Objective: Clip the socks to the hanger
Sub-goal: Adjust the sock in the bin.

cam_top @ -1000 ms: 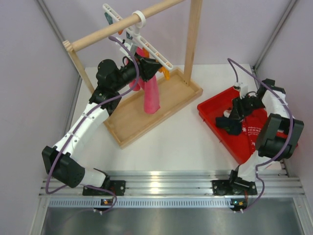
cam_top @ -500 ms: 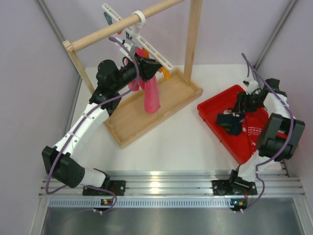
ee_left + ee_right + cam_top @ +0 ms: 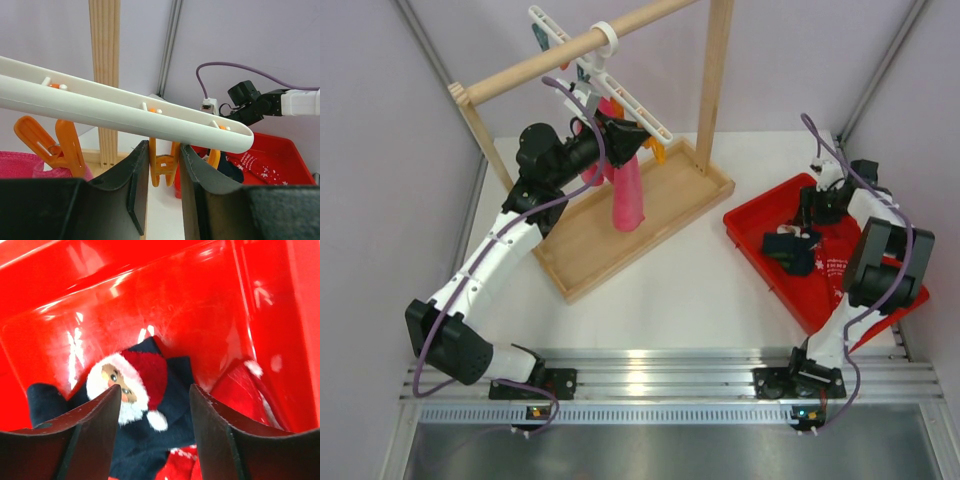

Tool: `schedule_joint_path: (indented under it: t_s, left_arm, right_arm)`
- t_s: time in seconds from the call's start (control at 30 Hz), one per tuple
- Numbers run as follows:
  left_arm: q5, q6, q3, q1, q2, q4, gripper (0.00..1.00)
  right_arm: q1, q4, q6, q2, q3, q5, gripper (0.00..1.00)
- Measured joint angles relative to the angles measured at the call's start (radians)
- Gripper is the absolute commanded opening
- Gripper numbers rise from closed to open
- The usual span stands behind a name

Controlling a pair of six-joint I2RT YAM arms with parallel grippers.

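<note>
The white bar hanger (image 3: 622, 97) hangs by its ring hook from the wooden rail, with orange clips below it. My left gripper (image 3: 638, 135) is up at the hanger. In the left wrist view (image 3: 163, 156) it is shut on an orange clip (image 3: 162, 170) under the bar (image 3: 125, 114). A dark navy sock (image 3: 790, 248) with a Santa face lies in the red tray (image 3: 745, 232). My right gripper (image 3: 812, 218) hovers over it, open and empty. The right wrist view shows the sock (image 3: 150, 415) between and below the gripper (image 3: 155, 400).
A long pink cloth (image 3: 628, 195) hangs from one clip. The wooden rail frame (image 3: 560, 52) stands on a wooden base tray (image 3: 620, 240). A red patterned sock (image 3: 840, 270) lies beside the navy one (image 3: 235, 385). Enclosure walls stand close at both sides.
My right gripper has come down close over the navy sock, which stays in the tray. The left arm has not moved.
</note>
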Motion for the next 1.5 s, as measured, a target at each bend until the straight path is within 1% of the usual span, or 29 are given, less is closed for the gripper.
schedule_joint_path:
  t_s: [0.13, 0.23, 0.27, 0.3, 0.37, 0.4, 0.43, 0.5, 0.57, 0.6, 0.7, 0.73, 0.8, 0.83, 1.07, 1.23, 1.37, 1.5]
  left_arm:
    - [0.000, 0.003, -0.001, 0.000, 0.000, 0.000, 0.00]
    - [0.000, 0.005, -0.002, 0.000, -0.001, 0.000, 0.00]
    - [0.000, 0.005, -0.003, 0.000, -0.002, 0.000, 0.00]
    - [-0.001, 0.005, -0.005, 0.000, -0.003, 0.001, 0.00]
    - [-0.001, 0.006, -0.008, 0.001, -0.008, 0.000, 0.00]
    - [-0.001, 0.006, -0.009, 0.000, -0.009, 0.001, 0.00]
    - [-0.001, 0.006, -0.010, 0.000, -0.009, 0.001, 0.00]
    - [-0.001, 0.006, -0.011, 0.001, -0.011, 0.001, 0.00]
    - [-0.001, 0.006, -0.011, 0.001, -0.012, 0.001, 0.00]
    - [-0.001, 0.006, -0.012, 0.000, -0.012, 0.001, 0.00]
    - [-0.001, 0.006, -0.012, 0.001, -0.013, 0.001, 0.00]
    - [-0.001, 0.006, -0.012, 0.001, -0.013, 0.001, 0.00]
    - [-0.001, 0.006, -0.012, 0.001, -0.013, 0.001, 0.00]
    - [-0.001, 0.006, -0.012, 0.001, -0.013, 0.001, 0.00]
    - [-0.001, 0.006, -0.012, 0.001, -0.013, 0.001, 0.00]
    - [-0.001, 0.006, -0.012, 0.001, -0.013, 0.001, 0.00]
    - [-0.001, 0.006, -0.012, 0.001, -0.013, 0.001, 0.00]
    - [-0.001, 0.006, -0.012, 0.001, -0.013, 0.001, 0.00]
  right_arm:
    - [0.028, 0.011, -0.002, 0.019, 0.000, 0.009, 0.50]
    - [0.050, 0.010, -0.010, 0.021, 0.000, 0.011, 0.42]
    - [0.054, 0.008, -0.011, 0.021, 0.000, 0.012, 0.41]
    - [0.056, 0.003, -0.011, 0.022, 0.000, 0.012, 0.42]
    - [0.059, -0.011, -0.015, 0.026, 0.000, 0.014, 0.48]
    - [0.059, -0.022, -0.017, 0.028, 0.000, 0.018, 0.52]
    - [0.059, -0.031, -0.018, 0.030, 0.000, 0.024, 0.59]
    - [0.059, -0.045, -0.019, 0.031, 0.000, 0.039, 0.61]
    - [0.059, -0.046, -0.022, 0.031, 0.000, 0.053, 0.60]
    - [0.059, -0.046, -0.024, 0.032, 0.000, 0.060, 0.58]
    - [0.059, -0.046, -0.037, 0.034, 0.000, 0.073, 0.37]
    - [0.059, -0.046, -0.039, 0.034, 0.000, 0.077, 0.25]
    - [0.059, -0.048, -0.045, 0.039, 0.000, 0.079, 0.12]
    - [0.059, -0.052, -0.046, 0.042, 0.000, 0.079, 0.00]
    - [0.056, -0.116, -0.051, 0.019, 0.002, 0.044, 0.00]
    - [0.048, -0.216, -0.039, -0.119, 0.048, -0.035, 0.00]
    - [0.047, -0.248, -0.017, -0.249, 0.114, -0.083, 0.00]
    - [0.035, -0.271, 0.003, -0.325, 0.121, -0.099, 0.00]
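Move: The dark Santa sock lies in the bin just under the right hand, its middle about 3 cm back, 2 cm left and 3 cm below. The red snowflake sock's middle is some 12 cm back and 8 cm right of that hand, about 4 cm lower. The bin's far-left end wall stands roughly 6 cm ahead and 9 cm left, 3 cm below. From the left hand, up at the hanger, the Santa sock is about 34 cm right, 2 cm back and 40 cm below. Leftward a couple of centimetres over the Santa sock, then back and down about 2 cm, the right hand works its half-open fingers in, narrowing and widening them once before shutting them and pinching the Santa-face part. It then rises about 16 cm, drifting left and back, while the wrist tips the fingers up some 20 degrees. ##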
